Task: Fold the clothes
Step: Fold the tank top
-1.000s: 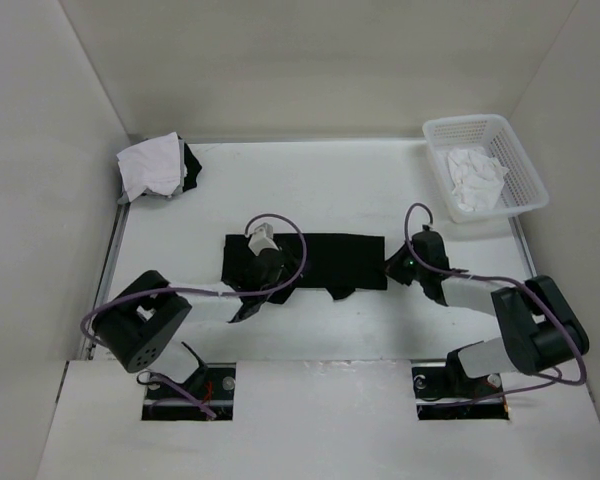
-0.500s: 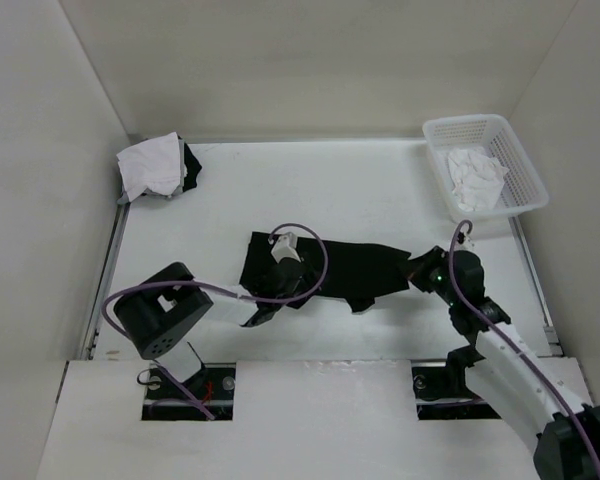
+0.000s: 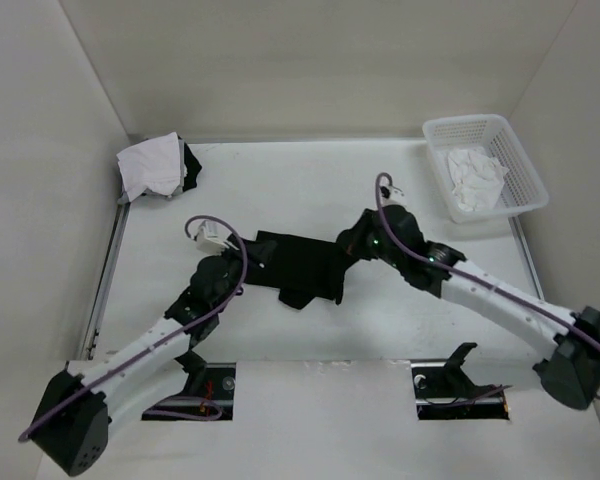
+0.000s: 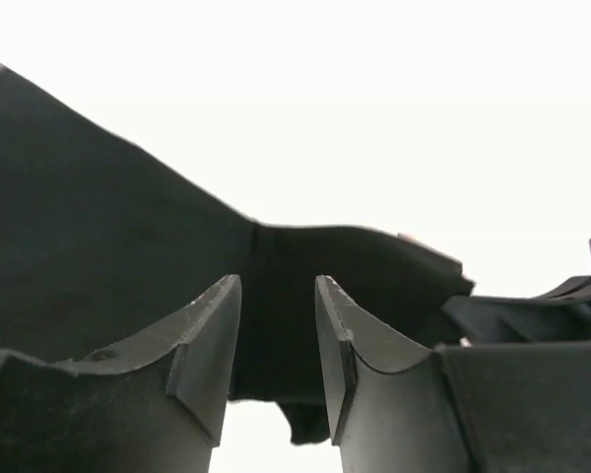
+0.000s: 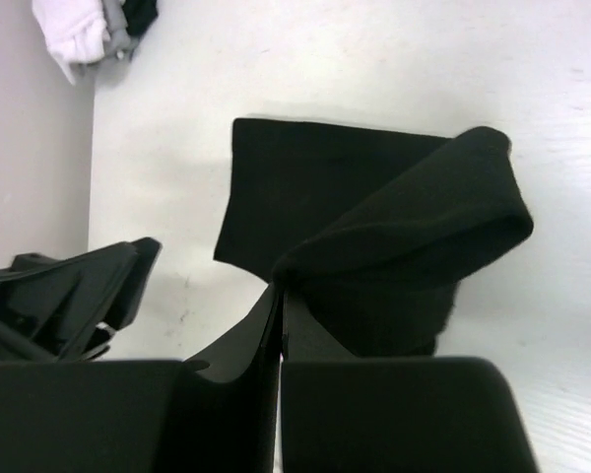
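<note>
A black garment [image 3: 298, 264] lies in the middle of the table, its right end lifted and curled over to the left. My right gripper [image 3: 349, 244] is shut on that raised fold; in the right wrist view its jaws [image 5: 280, 296] pinch the edge of the rolled black cloth [image 5: 414, 227]. My left gripper [image 3: 250, 263] sits high above the garment's left edge and is open. In the left wrist view its jaws [image 4: 276, 325] stand apart, with the black garment [image 4: 98, 217] just beyond the tips and nothing clamped between them.
A pile of white and black clothes [image 3: 157, 166] lies at the back left corner. A white lattice basket [image 3: 520, 165] at the back right holds a crumpled white garment [image 3: 475, 180]. White walls close in the table on three sides.
My right arm has swung left, carrying the garment's right end over the middle, so the cloth now looks shorter. The left arm has stretched out and its gripper has shifted slightly left.
</note>
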`<state>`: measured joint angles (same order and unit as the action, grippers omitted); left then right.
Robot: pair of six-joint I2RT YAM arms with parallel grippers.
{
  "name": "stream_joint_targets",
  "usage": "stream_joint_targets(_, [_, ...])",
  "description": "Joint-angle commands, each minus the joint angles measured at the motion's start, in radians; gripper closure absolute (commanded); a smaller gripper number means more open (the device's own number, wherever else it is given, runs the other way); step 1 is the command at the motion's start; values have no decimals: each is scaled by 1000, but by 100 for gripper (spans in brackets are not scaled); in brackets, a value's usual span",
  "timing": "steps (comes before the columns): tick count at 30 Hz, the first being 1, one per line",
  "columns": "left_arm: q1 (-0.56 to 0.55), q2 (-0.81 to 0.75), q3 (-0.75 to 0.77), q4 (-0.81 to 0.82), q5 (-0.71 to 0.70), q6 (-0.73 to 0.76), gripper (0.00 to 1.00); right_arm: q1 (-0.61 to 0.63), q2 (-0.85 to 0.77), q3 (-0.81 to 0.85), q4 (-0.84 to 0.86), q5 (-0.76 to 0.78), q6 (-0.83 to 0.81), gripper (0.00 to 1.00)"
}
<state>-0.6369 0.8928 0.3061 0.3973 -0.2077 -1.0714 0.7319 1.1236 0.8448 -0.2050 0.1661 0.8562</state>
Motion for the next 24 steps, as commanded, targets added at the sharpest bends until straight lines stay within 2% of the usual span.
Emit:
stream_joint_targets(1, [85, -144, -38, -173, 7, 1, 65, 62, 148, 152, -8, 72, -32, 100])
stream_joint_targets(10, [315, -446, -71, -445, 63, -1, 64, 183, 658, 592, -70, 35, -75, 100])
stream_joint_targets(14, [401, -489, -74, -488, 122, 14, 64, 224, 853, 792, -123, 7, -92, 100])
stream_joint_targets(17, [453, -499, -84, -494, 169, 18, 64, 241, 947, 870, -126, -3, -86, 96])
stream_joint_targets(20, [467, -494, -85, -494, 177, 22, 64, 254, 993, 919, -123, -43, -89, 85])
stream_joint_targets(22, [467, -489, -82, -494, 172, 24, 64, 263, 984, 925, -119, -46, -100, 68])
stream_joint_targets(24, [466, -486, -73, -494, 168, 24, 64, 266, 934, 893, -99, -42, -123, 57])
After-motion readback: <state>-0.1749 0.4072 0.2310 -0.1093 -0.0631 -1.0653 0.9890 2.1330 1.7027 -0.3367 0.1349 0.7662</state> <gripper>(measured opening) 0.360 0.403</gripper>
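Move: The right gripper, shut on the tank top's lifted right end, has the garment's left end about 24 cm to its left, 2 cm farther out and 19 cm below. The small flap lies 11 cm left, 11 cm nearer the base; the folded pile stands some 48 cm left and 27 cm farther out. The open left gripper hovers about 18 cm to the left, roughly level. From that left gripper the garment's left end is about 6 cm left, 16 cm below. Sweep the right gripper left about 23 cm, carrying the held end over the tank top towards its left end, sinking some 10 cm in the second half and turning counter-clockwise, then open the fingers to let go. Meanwhile draw the left gripper, fingers still part open, about 13 cm left to clear the cloth. ##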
